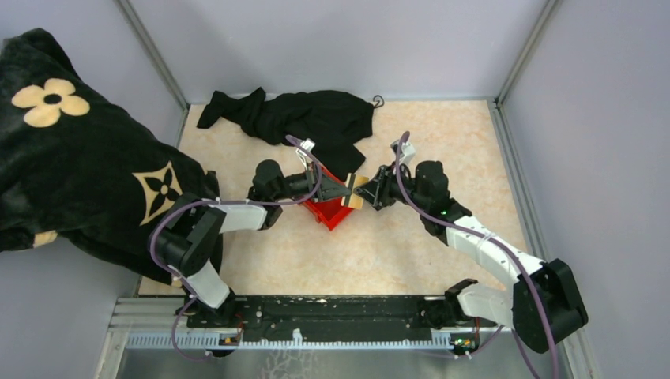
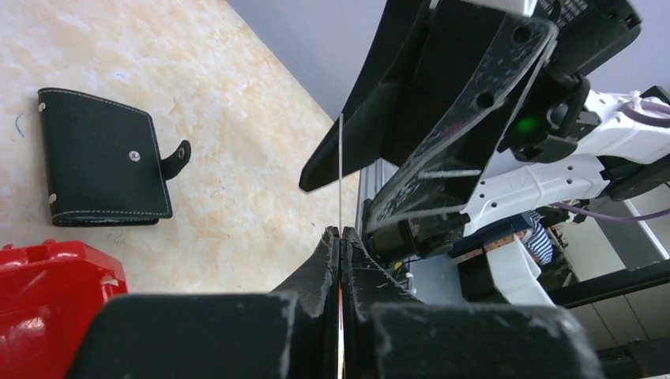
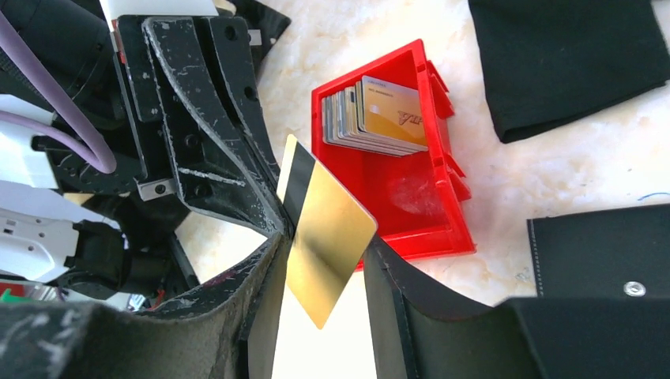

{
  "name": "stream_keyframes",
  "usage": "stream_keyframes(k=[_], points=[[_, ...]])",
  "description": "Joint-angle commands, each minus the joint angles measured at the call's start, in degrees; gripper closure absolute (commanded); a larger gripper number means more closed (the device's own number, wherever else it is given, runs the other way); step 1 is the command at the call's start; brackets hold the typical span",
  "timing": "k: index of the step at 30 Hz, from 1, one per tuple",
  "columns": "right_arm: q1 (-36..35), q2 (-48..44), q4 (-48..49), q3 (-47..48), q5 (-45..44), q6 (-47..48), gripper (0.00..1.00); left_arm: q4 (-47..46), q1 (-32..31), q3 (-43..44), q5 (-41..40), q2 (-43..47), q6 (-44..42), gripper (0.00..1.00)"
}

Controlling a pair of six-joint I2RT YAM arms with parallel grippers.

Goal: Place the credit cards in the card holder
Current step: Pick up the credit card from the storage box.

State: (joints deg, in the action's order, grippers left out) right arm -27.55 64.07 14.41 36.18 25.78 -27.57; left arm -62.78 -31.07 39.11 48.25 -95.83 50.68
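Observation:
A gold credit card (image 3: 328,229) with a black stripe hangs in the air over the red bin's near edge. My left gripper (image 2: 340,233) is shut on it, and the left wrist view shows the card (image 2: 340,174) edge-on as a thin line. My right gripper (image 3: 324,260) stands open, one finger on each side of the card's free end. In the top view the two grippers (image 1: 340,189) (image 1: 370,192) meet tip to tip at the card (image 1: 356,194). More credit cards (image 3: 379,114) stand stacked in the bin. The black card holder (image 2: 103,158) (image 3: 608,253) lies shut on the table beside the bin.
The red bin (image 1: 332,212) (image 3: 419,229) sits mid-table under the grippers. A crumpled black cloth (image 1: 308,118) (image 3: 569,63) lies behind it. A black fabric with tan flowers (image 1: 71,158) drapes over the left wall. Metal rails edge the table.

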Motion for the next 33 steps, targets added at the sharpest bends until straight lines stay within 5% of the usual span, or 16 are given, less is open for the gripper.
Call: stream_keyframes(k=[1,6,11,13,16,19,26,33], points=[[0.3,0.69,6.74,-0.89,2.23,-2.14,0.6,-6.48,-0.31,2.28,0.6,-1.71,3.17,1.0],[0.3,1.29,9.01,-1.69,2.98,-3.21,0.67,-8.08,-0.4,3.32,1.02,-3.13,4.88,1.0],[0.3,1.17,9.67,-1.65,2.9,-3.77,1.0,-7.53,-0.47,3.44,0.59,-3.93,5.18,1.0],[0.36,0.83,9.24,-1.46,2.71,-3.75,1.0,-6.85,-0.4,3.53,-0.18,-4.22,5.22,0.94],[0.39,-0.34,7.06,-0.92,1.74,-3.78,1.0,-3.12,-0.4,4.01,-2.81,-4.12,3.84,0.64],[0.41,-2.83,2.24,-0.23,-2.04,-3.43,1.0,3.34,-0.4,5.61,-5.51,-4.18,0.92,0.53],[0.44,-9.93,-12.2,0.21,-18.96,-2.97,1.0,20.86,-0.96,13.19,-14.12,-5.31,-9.51,0.48],[0.39,-4.07,-24.7,5.98,-27.91,-3.15,1.0,42.1,-4.13,24.88,-25.67,-9.72,-20.67,0.49]])
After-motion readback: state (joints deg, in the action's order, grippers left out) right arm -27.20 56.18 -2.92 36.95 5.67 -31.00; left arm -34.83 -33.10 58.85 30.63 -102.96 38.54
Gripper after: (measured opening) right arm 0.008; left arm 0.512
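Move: The credit card is in the shut left fingers, its middle about 2 cm to the right of the left hand and level with it. For the open right hand, whose fingers straddle the card, it is some 2 cm left and 1 cm ahead. From the right hand, the card holder is about 3 cm ahead, 6 cm right and 16 cm below; the red box is about 3 cm ahead, 9 cm left and 15 cm below. Right fingers pinch the card, left release it; left hand goes forward about 9 cm, right hand rightward 6. ##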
